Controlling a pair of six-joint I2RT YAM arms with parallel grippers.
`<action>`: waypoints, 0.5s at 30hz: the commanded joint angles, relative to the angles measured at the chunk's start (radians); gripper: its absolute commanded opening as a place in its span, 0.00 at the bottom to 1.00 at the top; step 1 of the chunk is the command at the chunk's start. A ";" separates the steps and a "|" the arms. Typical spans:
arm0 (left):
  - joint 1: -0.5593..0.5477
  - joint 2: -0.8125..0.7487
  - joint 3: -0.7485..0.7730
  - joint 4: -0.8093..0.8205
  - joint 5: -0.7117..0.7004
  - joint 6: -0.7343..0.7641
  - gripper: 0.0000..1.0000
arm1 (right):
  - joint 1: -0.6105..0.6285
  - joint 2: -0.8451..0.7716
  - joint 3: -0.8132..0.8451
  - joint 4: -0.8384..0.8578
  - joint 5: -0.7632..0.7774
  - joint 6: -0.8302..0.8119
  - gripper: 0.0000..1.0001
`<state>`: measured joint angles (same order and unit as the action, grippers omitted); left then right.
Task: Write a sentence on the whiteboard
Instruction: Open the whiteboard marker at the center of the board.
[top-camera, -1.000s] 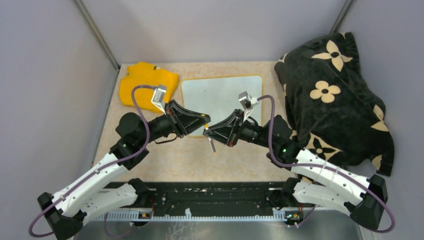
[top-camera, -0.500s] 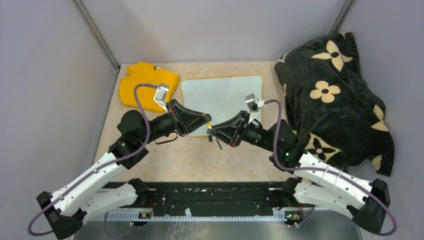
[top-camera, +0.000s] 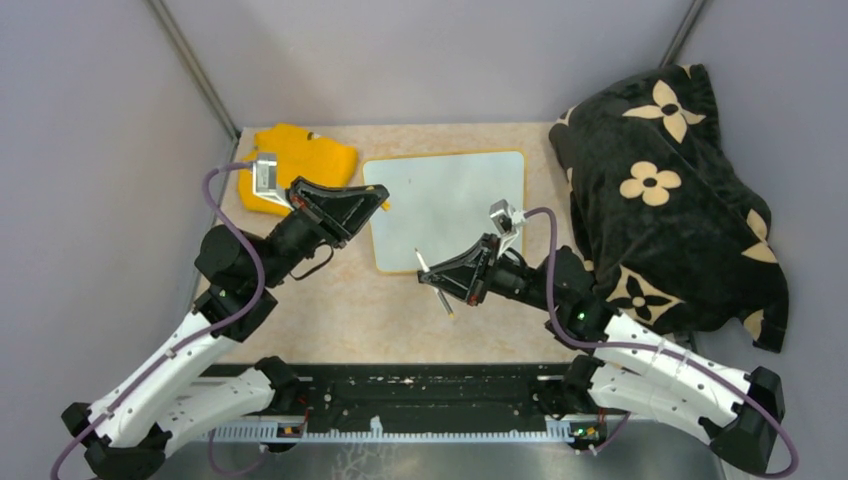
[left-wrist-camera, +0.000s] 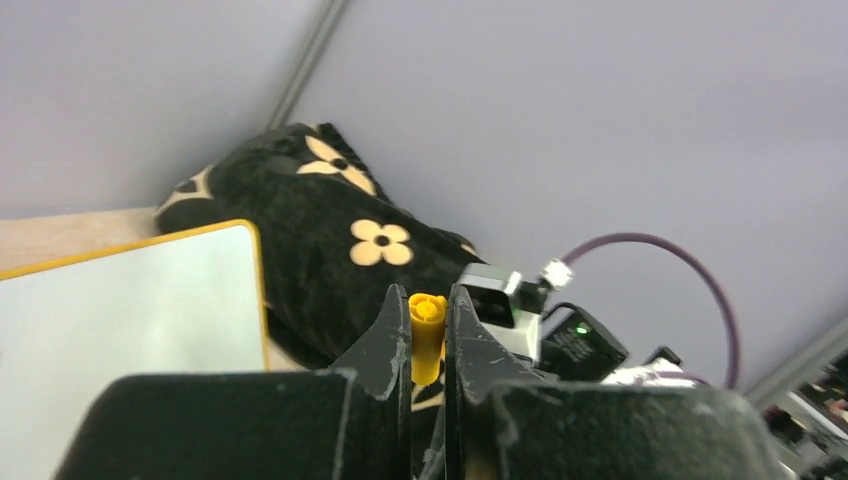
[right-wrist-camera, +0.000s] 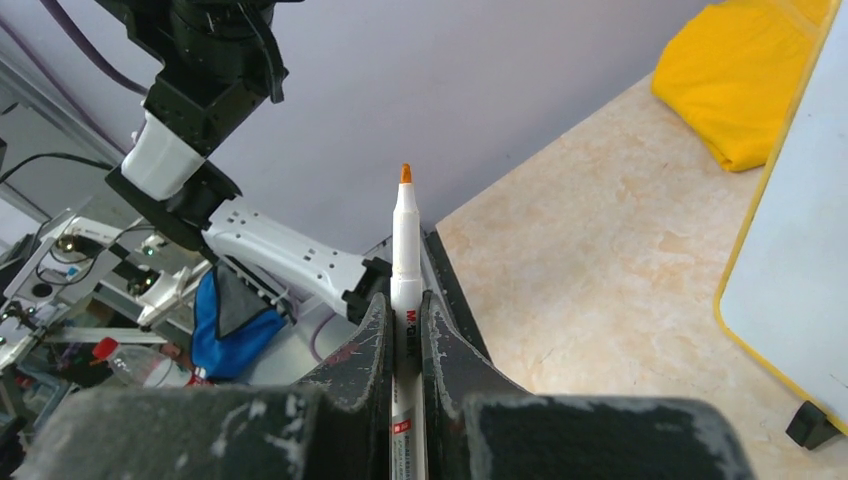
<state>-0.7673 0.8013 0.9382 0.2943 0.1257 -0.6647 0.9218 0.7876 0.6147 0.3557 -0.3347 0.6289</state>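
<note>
The whiteboard (top-camera: 455, 190) lies flat on the table with an orange rim; its face looks blank and no sentence is in view. My right gripper (top-camera: 430, 277) is shut on a white marker (top-camera: 447, 306) over the table just in front of the board's near edge. In the right wrist view the marker (right-wrist-camera: 403, 235) stands between the fingers of the right gripper (right-wrist-camera: 405, 300), with its orange tip bare. My left gripper (top-camera: 381, 200) hovers over the board's left edge, shut on the yellow marker cap (left-wrist-camera: 427, 338). That cap sits between the fingertips of the left gripper (left-wrist-camera: 427, 300).
A yellow cloth (top-camera: 295, 165) lies at the back left, beside the board. A black blanket with cream flowers (top-camera: 670, 190) is heaped along the right side. The whiteboard (right-wrist-camera: 800, 270) has a small black foot (right-wrist-camera: 808, 424) at its near edge. Grey walls close the back.
The two grippers were together at the marker; now they are apart. The left arm swung back and left with the cap, and the marker's tip is bare in the right gripper.
</note>
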 joint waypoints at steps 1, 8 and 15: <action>0.002 -0.013 0.055 -0.146 -0.145 0.094 0.00 | 0.002 -0.063 0.016 -0.040 0.081 -0.039 0.00; 0.001 -0.049 0.024 -0.655 -0.509 0.138 0.00 | 0.002 -0.176 0.051 -0.300 0.406 -0.144 0.00; 0.007 0.067 -0.126 -0.857 -0.640 0.020 0.00 | 0.002 -0.199 0.045 -0.368 0.486 -0.170 0.00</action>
<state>-0.7673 0.7792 0.8787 -0.3653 -0.4007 -0.5785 0.9218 0.5995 0.6231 0.0166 0.0746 0.4889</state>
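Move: The right hand already holds the uncapped marker; the whiteboard's middle lies about 22 cm ahead, 5 cm to its right and 31 cm below, and the black clip on the near edge 10 cm ahead, 1 cm left, as far below. From the left hand, still pinching the yellow cap, the board's middle is roughly 16 cm ahead, 9 cm right, 45 cm down; the yellow cloth 27 cm ahead, 25 cm left, 44 cm down. Left hand lowers the cap roughly 18 cm, tipping down; right carries the marker rightward and forward about 8 cm. ##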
